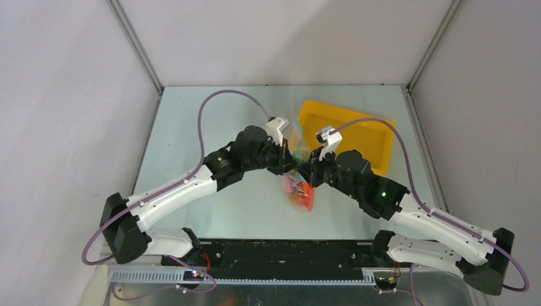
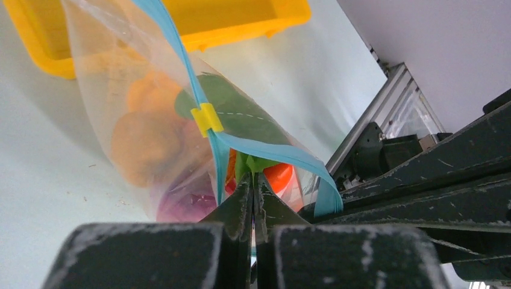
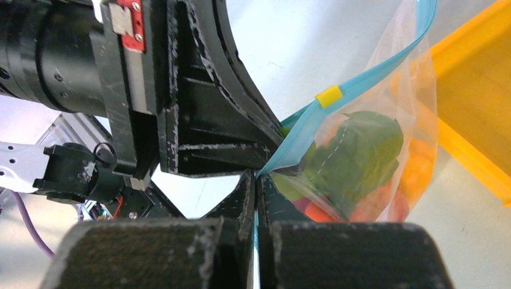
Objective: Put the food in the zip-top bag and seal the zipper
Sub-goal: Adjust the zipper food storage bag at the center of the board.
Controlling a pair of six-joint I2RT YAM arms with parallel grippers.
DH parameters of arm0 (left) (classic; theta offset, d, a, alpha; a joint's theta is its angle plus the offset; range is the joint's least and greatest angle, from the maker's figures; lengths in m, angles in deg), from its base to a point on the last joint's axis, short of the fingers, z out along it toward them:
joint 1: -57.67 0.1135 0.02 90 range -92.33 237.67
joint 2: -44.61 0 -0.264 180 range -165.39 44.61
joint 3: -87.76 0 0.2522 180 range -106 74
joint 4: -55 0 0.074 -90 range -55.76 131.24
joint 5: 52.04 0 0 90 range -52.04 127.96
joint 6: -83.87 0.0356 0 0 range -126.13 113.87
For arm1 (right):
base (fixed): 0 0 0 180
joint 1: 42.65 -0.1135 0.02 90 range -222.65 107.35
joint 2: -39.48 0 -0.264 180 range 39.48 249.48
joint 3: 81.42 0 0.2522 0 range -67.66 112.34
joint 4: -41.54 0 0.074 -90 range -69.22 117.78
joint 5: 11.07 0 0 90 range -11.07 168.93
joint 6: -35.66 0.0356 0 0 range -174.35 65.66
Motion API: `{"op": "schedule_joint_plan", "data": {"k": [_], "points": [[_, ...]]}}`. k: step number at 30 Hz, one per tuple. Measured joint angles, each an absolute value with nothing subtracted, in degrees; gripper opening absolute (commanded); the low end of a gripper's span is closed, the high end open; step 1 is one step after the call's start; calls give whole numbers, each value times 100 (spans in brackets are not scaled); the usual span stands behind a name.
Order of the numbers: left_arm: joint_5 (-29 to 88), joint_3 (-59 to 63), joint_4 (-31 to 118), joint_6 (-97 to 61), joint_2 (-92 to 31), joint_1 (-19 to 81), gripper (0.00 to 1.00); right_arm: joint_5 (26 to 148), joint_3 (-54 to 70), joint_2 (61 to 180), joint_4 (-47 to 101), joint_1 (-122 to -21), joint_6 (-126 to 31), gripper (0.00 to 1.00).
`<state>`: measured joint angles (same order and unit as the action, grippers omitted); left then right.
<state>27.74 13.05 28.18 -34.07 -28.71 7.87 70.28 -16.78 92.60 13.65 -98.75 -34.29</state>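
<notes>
The zip-top bag (image 1: 298, 191) hangs between my two grippers above the table. Inside it lies the food: a yellow-orange fruit (image 2: 144, 126), a green leaf (image 2: 235, 111), a purple onion (image 2: 181, 205) and a red-orange carrot (image 2: 280, 177). The teal zipper (image 2: 175, 48) carries a yellow slider (image 2: 206, 118) partway along; below it the two strips part. My left gripper (image 2: 253, 177) is shut on the zipper strip. My right gripper (image 3: 258, 176) is shut on the zipper's end (image 3: 283, 158), and the slider (image 3: 329, 96) sits further up the strip. In the top view the left gripper (image 1: 290, 167) and right gripper (image 1: 307, 172) nearly touch.
The yellow tray (image 1: 376, 137) stands on the table just behind the bag, to the right, and shows close behind it in the left wrist view (image 2: 253, 24). An aluminium frame rail (image 2: 385, 102) runs along the table's edge.
</notes>
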Motion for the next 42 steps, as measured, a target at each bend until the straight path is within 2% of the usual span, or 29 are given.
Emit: {"op": "schedule_joint_plan", "data": {"k": [7, 17, 22, 25, 30, 35, 42], "points": [[2429, 1167, 2774, -3219, -3402, 645, 0, 7044, -1973, 9066, 1697, -9873, -3420, 0], [3141, 346, 2127, -3309, -4055, 540, 1, 7076, -2212, 8819, 1863, -9851, -3418, 0], [3380, 335, 2005, -3364, -3966, 511, 17, 6941, -2212, 8764, 1850, -9853, -3381, 0], [3417, 335, 1941, -3355, -3789, 511, 22, 6849, -2212, 8710, 1828, -9857, -3337, 0], [3113, 339, 1994, -3093, -3441, 496, 39, 6753, -2212, 8638, 1832, -9866, -3331, 0], [2879, 383, 2123, -2793, -3426, 483, 44, 6729, -2212, 8605, 1835, -9868, -3296, 0], [2639, 241, 2256, -2640, -3944, 496, 44, 6779, -2253, 8607, 1682, -9844, -3313, 0]]}}
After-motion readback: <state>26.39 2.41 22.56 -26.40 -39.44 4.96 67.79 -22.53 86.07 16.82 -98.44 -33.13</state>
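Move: The bag's open mouth lies just off the left hand's closed fingertips, about 2 cm to the right, 1 cm ahead and 2 cm down. The yellow slider is some 4 cm ahead, 3 cm right and 2 cm down, the red pepper about 7 cm back, 4 cm right and 9 cm down. From the right hand, which already pinches the zipper rim, the mouth is about 2 cm ahead, 1 cm left and 1 cm down. The left hand, fingers shut, dips about 3.5 cm down and to the right into the bag's mouth beside the right gripper, then rises about 4.5 cm while its fingers open to nearly half, spreading the zipper rims apart, and finally eases right and down again. The right hand keeps its pinch on the zipper rim and drifts about 2 cm to the right. ##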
